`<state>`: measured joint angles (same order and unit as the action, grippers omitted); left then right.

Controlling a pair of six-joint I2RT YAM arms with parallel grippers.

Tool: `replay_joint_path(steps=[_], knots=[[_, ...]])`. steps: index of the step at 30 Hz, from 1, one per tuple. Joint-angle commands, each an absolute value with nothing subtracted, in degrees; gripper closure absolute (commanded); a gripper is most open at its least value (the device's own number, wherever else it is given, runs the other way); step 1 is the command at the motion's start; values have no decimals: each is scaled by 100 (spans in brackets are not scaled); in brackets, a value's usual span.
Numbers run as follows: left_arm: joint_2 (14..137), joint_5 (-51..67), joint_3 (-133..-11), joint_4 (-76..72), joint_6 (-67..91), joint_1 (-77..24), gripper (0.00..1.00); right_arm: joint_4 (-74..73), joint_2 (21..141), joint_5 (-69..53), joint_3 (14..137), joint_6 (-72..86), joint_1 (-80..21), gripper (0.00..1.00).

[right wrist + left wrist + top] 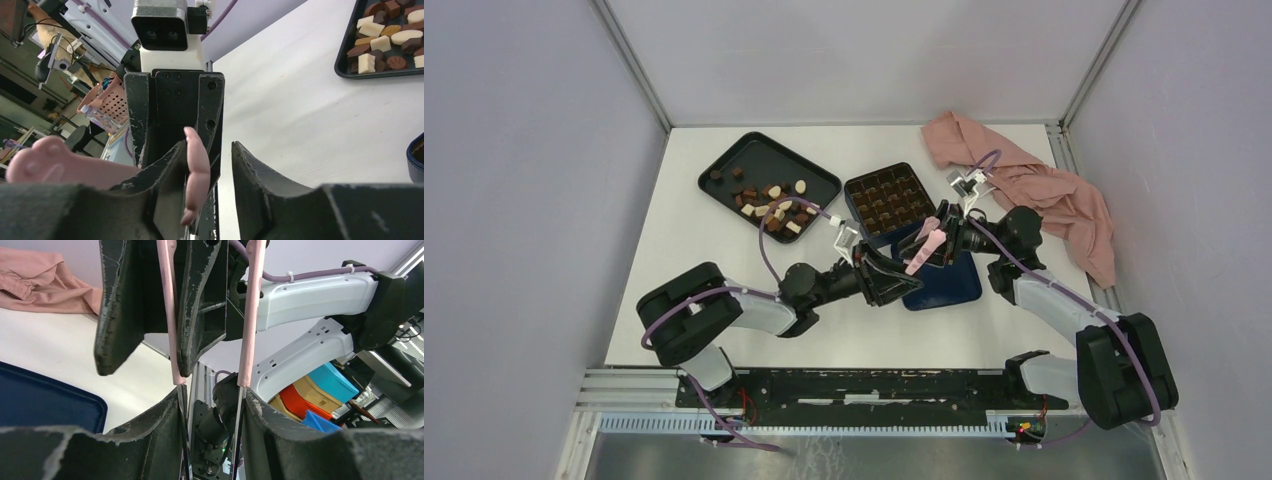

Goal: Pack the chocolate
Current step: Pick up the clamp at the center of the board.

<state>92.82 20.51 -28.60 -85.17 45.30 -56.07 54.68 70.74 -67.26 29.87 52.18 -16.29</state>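
Loose chocolate [769,205] in dark brown, light brown and cream-white pieces lies on the black tray [734,160]; it also shows in the right wrist view [385,42]. The dark blue grid box [889,205] is empty. Both grippers meet above the blue lid [949,285]. Pink-handled tongs [924,247] run between them. My left gripper [212,405] is shut on the tongs' [250,315] two metal blades, one against each finger. My right gripper [208,150] is open: the tongs' pink end [197,165] rests against one finger, with a gap to the other.
A crumpled pink cloth [1034,185] lies at the back right of the white table. The black tray's rim [345,70] sits at the back left. The left arm's wrist camera [167,30] faces my right gripper at close range.
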Motion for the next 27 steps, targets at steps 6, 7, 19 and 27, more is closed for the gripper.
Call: replay_joint_path(steps=[6,7,19,27], knots=[[8983,2197,-2708,-9958,5280,-5399,54,4707,6725,-6887,3381,3945,-1445,39],[8982,2225,-2695,-9959,5342,-5376,54,4688,6717,-6905,3390,3911,-1425,38],[8789,2522,-2434,-9950,5996,-4842,55,2141,6645,-6889,4071,1447,-1231,23],[8451,2730,-2358,-9082,6206,-4395,56,338,6376,-6377,4537,-734,-1105,22]])
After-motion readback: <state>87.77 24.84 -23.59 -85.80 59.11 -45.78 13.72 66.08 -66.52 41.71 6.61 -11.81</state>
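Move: The clamp is already in my left hand. The heap of chocolates in the black tray lies about 30 cm ahead, 28 cm left and 23 cm below that hand; the empty chocolate box is roughly 30 cm straight ahead of it, the blue lid 13 cm ahead and 11 cm right. My half-open right hand has the clamp's middle about 3 cm back and 2 cm left, and the lid some 7 cm ahead, 8 cm right and well below. I keep my left grip on the clamp and draw it out from between my right fingers, about 5 cm left and 3 cm forward towards the chocolates, rolling its forward side down some 10 degrees. My right hand goes on opening wide and backs off about 4 cm forward and a little right, its fingers tipping down and its forward side rolling up. ##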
